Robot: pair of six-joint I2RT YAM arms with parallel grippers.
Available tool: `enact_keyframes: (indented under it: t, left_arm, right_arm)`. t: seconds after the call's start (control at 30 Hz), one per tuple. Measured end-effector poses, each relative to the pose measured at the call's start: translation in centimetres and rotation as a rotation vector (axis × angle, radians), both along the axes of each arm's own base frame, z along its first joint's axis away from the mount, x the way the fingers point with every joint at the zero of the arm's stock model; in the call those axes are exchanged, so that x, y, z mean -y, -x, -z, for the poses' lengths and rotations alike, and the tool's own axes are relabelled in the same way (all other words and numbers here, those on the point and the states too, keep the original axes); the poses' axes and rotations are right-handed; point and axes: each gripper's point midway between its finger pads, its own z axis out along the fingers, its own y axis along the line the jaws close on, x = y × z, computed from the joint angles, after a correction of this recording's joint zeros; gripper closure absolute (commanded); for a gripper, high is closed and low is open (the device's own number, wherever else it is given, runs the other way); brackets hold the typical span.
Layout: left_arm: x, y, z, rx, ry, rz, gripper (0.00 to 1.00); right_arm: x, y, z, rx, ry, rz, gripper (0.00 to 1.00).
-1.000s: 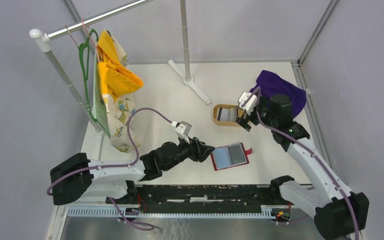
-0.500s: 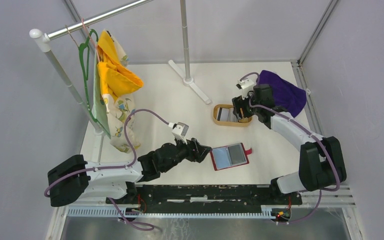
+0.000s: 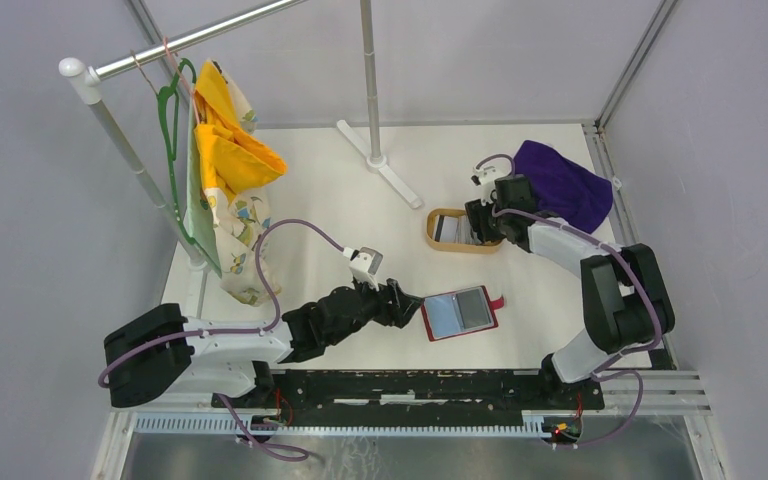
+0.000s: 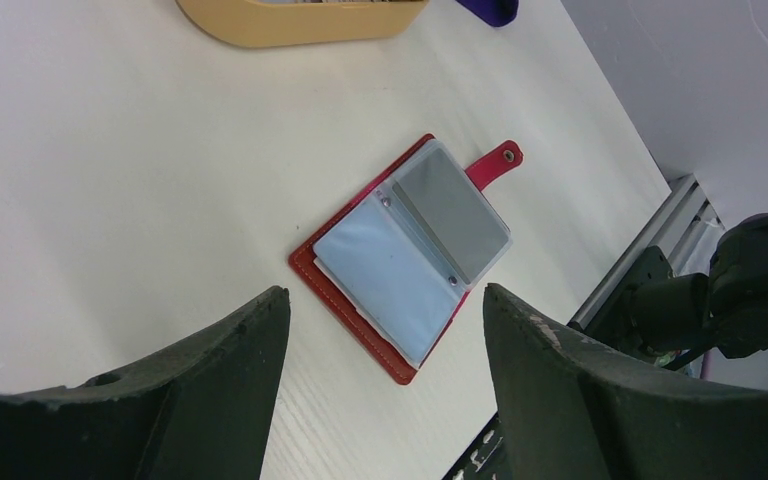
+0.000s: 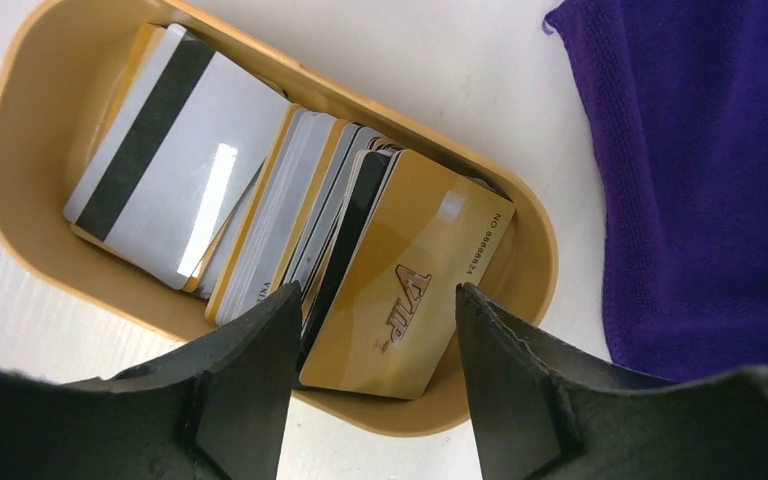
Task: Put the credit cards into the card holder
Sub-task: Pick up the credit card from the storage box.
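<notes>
The card holder (image 3: 460,313) lies open on the table, red, with its clear pockets (image 4: 410,255) empty. My left gripper (image 3: 407,303) sits just left of it, open and empty (image 4: 385,335). The credit cards (image 5: 260,200) stand packed in a tan oval tray (image 3: 442,238). A gold VIP card (image 5: 410,300) leans at the right end of the stack, and a white card with a black stripe (image 5: 160,165) lies at the left. My right gripper (image 5: 375,315) hangs open over the tray (image 3: 482,222), its fingers straddling the gold card.
A purple cloth (image 3: 560,192) lies right of the tray (image 5: 700,180). A clothes rail with a green hanger and yellow garment (image 3: 225,150) stands at the left. The rail's foot (image 3: 380,162) rests on the table behind the tray. The table's near edge (image 4: 620,270) runs beside the card holder.
The right arm swung in and lowered its gripper over the tray, its jaws narrowing. The left gripper opened wider and drew back slightly from the card holder.
</notes>
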Motion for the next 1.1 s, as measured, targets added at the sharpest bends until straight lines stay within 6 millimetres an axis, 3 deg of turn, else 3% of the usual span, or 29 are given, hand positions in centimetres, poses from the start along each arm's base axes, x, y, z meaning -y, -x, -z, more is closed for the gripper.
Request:
enact_keyframes:
  t: [0.3, 0.7, 1.1]
  left_arm:
    - [0.0, 0.0, 0.0, 0.000, 0.001, 0.000, 0.24]
    - [0.0, 0.0, 0.0, -0.001, 0.001, 0.000, 0.24]
    - [0.0, 0.0, 0.0, 0.000, 0.001, 0.000, 0.24]
  right_arm:
    - [0.5, -0.3, 0.4, -0.003, 0.028, 0.030, 0.51]
    - [2.6, -0.9, -1.4, 0.028, -0.018, 0.076, 0.58]
    - [3.2, -1.0, -2.0, 0.026, -0.076, 0.076, 0.69]
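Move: The gold VIP card leans at the right end of the storage box, about 2 cm ahead of the right fingertips and roughly 1 cm below them. The black card stands 2 cm left and 1 cm ahead, the striped white card 8 cm left and 2 cm ahead; the purple cloth's middle is some 14 cm right and 9 cm ahead, 3 cm down. From the left hand, the gold card is about 15 cm ahead, 14 cm right, 7 cm down. The gold card and the thin white-edged cards behind it are taken between the right fingers, which close from nearly two-thirds open to about one-third. After sinking barely half a centimetre, the right hand goes some 3 cm to the right, rising about 2.5 cm from its lowest point and edging 1 cm forward, the left finger coming against the cards' backs. ##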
